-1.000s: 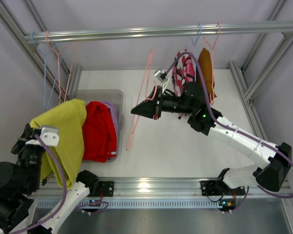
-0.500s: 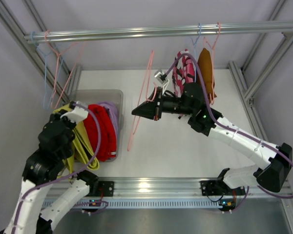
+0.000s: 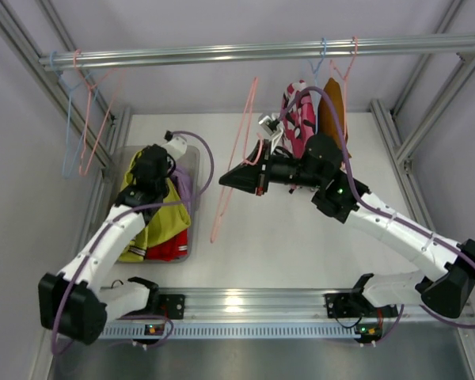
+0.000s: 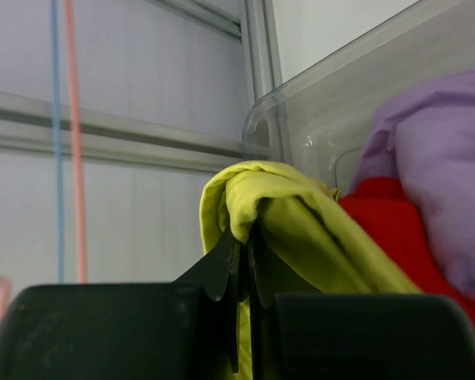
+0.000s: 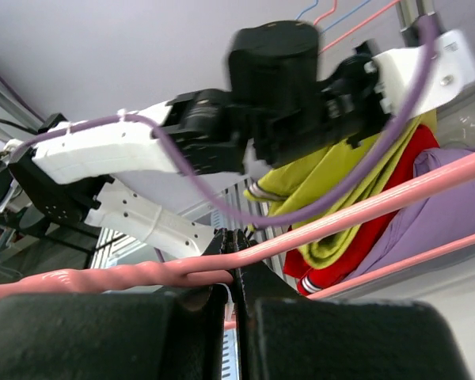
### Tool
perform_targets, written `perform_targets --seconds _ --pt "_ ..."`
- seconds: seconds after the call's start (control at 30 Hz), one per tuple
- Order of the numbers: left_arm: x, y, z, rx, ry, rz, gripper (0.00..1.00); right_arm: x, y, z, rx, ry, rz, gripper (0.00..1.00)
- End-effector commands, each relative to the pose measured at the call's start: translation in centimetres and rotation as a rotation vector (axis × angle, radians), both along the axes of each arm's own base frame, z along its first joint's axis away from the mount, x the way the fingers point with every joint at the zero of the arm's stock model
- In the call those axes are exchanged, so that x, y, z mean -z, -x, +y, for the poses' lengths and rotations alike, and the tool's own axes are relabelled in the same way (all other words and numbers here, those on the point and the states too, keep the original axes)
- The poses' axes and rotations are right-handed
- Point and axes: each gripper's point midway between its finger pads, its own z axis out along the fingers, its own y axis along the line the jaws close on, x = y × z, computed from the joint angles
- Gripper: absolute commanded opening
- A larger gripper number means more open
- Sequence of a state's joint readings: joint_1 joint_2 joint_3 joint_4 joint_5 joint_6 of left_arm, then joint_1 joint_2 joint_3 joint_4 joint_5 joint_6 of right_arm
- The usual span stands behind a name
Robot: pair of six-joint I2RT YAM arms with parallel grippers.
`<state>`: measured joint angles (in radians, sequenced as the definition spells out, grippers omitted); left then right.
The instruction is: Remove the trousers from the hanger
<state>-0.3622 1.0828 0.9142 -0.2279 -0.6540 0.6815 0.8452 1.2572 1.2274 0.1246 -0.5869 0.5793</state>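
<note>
The yellow-green trousers (image 3: 154, 222) hang in a bunch from my left gripper (image 3: 145, 190) and drape into the clear bin (image 3: 191, 158). In the left wrist view the left gripper (image 4: 246, 237) is shut on a fold of the yellow-green trousers (image 4: 301, 218). Beside them in the bin lie the red trousers (image 4: 388, 229) and the lilac trousers (image 4: 443, 166). My right gripper (image 3: 222, 180) holds the bare pink hanger (image 3: 239, 150) in mid-air right of the bin. In the right wrist view the right gripper (image 5: 234, 255) is shut on the hanger's wire (image 5: 364, 207).
A metal rail (image 3: 253, 52) crosses the back. Empty pink and blue hangers (image 3: 79, 127) hang from it at the left. A pink patterned garment (image 3: 302, 119) and a brown one (image 3: 333, 111) hang on the right, close behind my right arm. Frame posts line both sides.
My left arm swung from the near left corner out over the bin, carrying the yellow-green trousers down onto the red pair. My right arm drifted slightly right with the hanger.
</note>
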Motion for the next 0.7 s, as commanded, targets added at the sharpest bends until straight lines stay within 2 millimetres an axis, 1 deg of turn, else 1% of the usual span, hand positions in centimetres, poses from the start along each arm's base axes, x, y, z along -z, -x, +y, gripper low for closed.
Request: perform_targets --seconds 0.0,0.03,0.07,0.1,0.13,0.2,0.23,0.27,0.33,0.37,0.4,0.43,0.47,0.5,0.53,0.57,0.6,0.63,0.67 --pt "1.8 -4.7 0.9 -0.025 0.116 -0.052 0.00 -1.9 0.0 -1.5 0.033 -0.039 -0.064 0.00" --pt "2.5 -5.4 1.5 -0.026 0.131 -0.044 0.00 -1.9 -0.1 -1.5 0.037 -0.038 -0.064 0.00" --pt "3.3 -5.7 1.6 -0.021 0.139 -0.028 0.00 -2.0 -0.1 -1.8 0.042 -0.040 -0.066 0.00" --pt "4.5 -6.2 1.4 -0.010 0.151 -0.007 0.00 -1.7 -0.2 -1.8 0.045 -0.036 -0.064 0.00" --pt "5.1 -6.7 0.9 0.030 0.178 -0.005 0.00 -1.8 -0.3 -1.9 0.048 -0.037 -0.065 0.00" --pt "7.9 -6.8 0.2 0.075 0.196 0.057 0.00 -1.8 -0.5 -2.1 0.053 -0.041 -0.065 0.00" --pt "8.6 -7.0 0.0 0.083 0.208 0.066 0.00 -1.9 -0.5 -2.1 0.054 -0.042 -0.064 0.00" --pt "9.4 -7.2 -0.8 0.126 0.237 0.095 0.00 -1.9 -0.5 -2.1 0.054 -0.043 -0.067 0.00" --pt "11.4 -7.2 -0.6 0.096 0.286 0.161 0.00 -2.1 -0.6 -2.2 0.056 -0.047 -0.077 0.00" --pt "10.8 -7.7 -1.4 0.131 0.331 0.182 0.00 -2.2 -0.6 -2.2 0.057 -0.047 -0.081 0.00" --pt "10.8 -7.8 -1.5 0.124 0.358 0.196 0.00 -2.2 -0.6 -2.2 0.058 -0.046 -0.083 0.00" --pt "11.0 -7.2 -1.5 0.119 0.383 0.236 0.00 -2.3 -0.6 -2.3 0.062 -0.046 -0.087 0.00" --pt "10.3 -7.2 -1.9 0.137 0.395 0.236 0.02 -2.4 -0.6 -2.3 0.060 -0.046 -0.087 0.00" --pt "8.3 -7.1 -2.3 0.165 0.413 0.203 0.16 -2.3 -0.8 -2.3 0.067 -0.044 -0.079 0.00" --pt "7.2 -6.8 -2.6 0.179 0.425 0.186 0.34 -2.3 -0.7 -2.3 0.067 -0.045 -0.076 0.00" --pt "6.8 -6.0 -2.7 0.186 0.436 0.208 0.49 -2.2 -0.8 -2.3 0.069 -0.044 -0.068 0.00" --pt "4.1 -5.5 -3.2 0.220 0.454 0.164 0.61 -2.2 -1.0 -2.3 0.077 -0.047 -0.064 0.00" --pt "3.0 -5.0 -3.4 0.229 0.468 0.151 0.68 -2.1 -1.1 -2.2 0.082 -0.047 -0.058 0.00" --pt "2.1 -4.4 -3.5 0.236 0.475 0.148 0.73 -2.1 -1.1 -2.2 0.086 -0.048 -0.048 0.00"
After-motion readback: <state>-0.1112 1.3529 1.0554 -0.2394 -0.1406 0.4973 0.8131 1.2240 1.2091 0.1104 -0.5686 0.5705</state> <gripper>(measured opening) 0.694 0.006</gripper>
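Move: The yellow trousers are already pinched in the left fingers and are bound for the bin's far end, whose centre lies about 5 cm ahead of that hand, level with it sideways, and 18 cm below. The purple trousers in the bin show some 6 cm back and 10 cm to the right of this hand; the red ones are about 16 cm back and 5 cm right. From the right hand, the bin's far end is roughly 18 cm ahead, 26 cm left and 32 cm down. Forward and down in equal parts, about 8 to 9 cm each, the left hand carries the pinched yellow cloth into the far end of the bin, the hand's left side dipping some 20 degrees. There the fingers spread and let go of the cloth, and the hand starts back up by about 3 cm. The right hand keeps its hold on the bare pink hanger. ##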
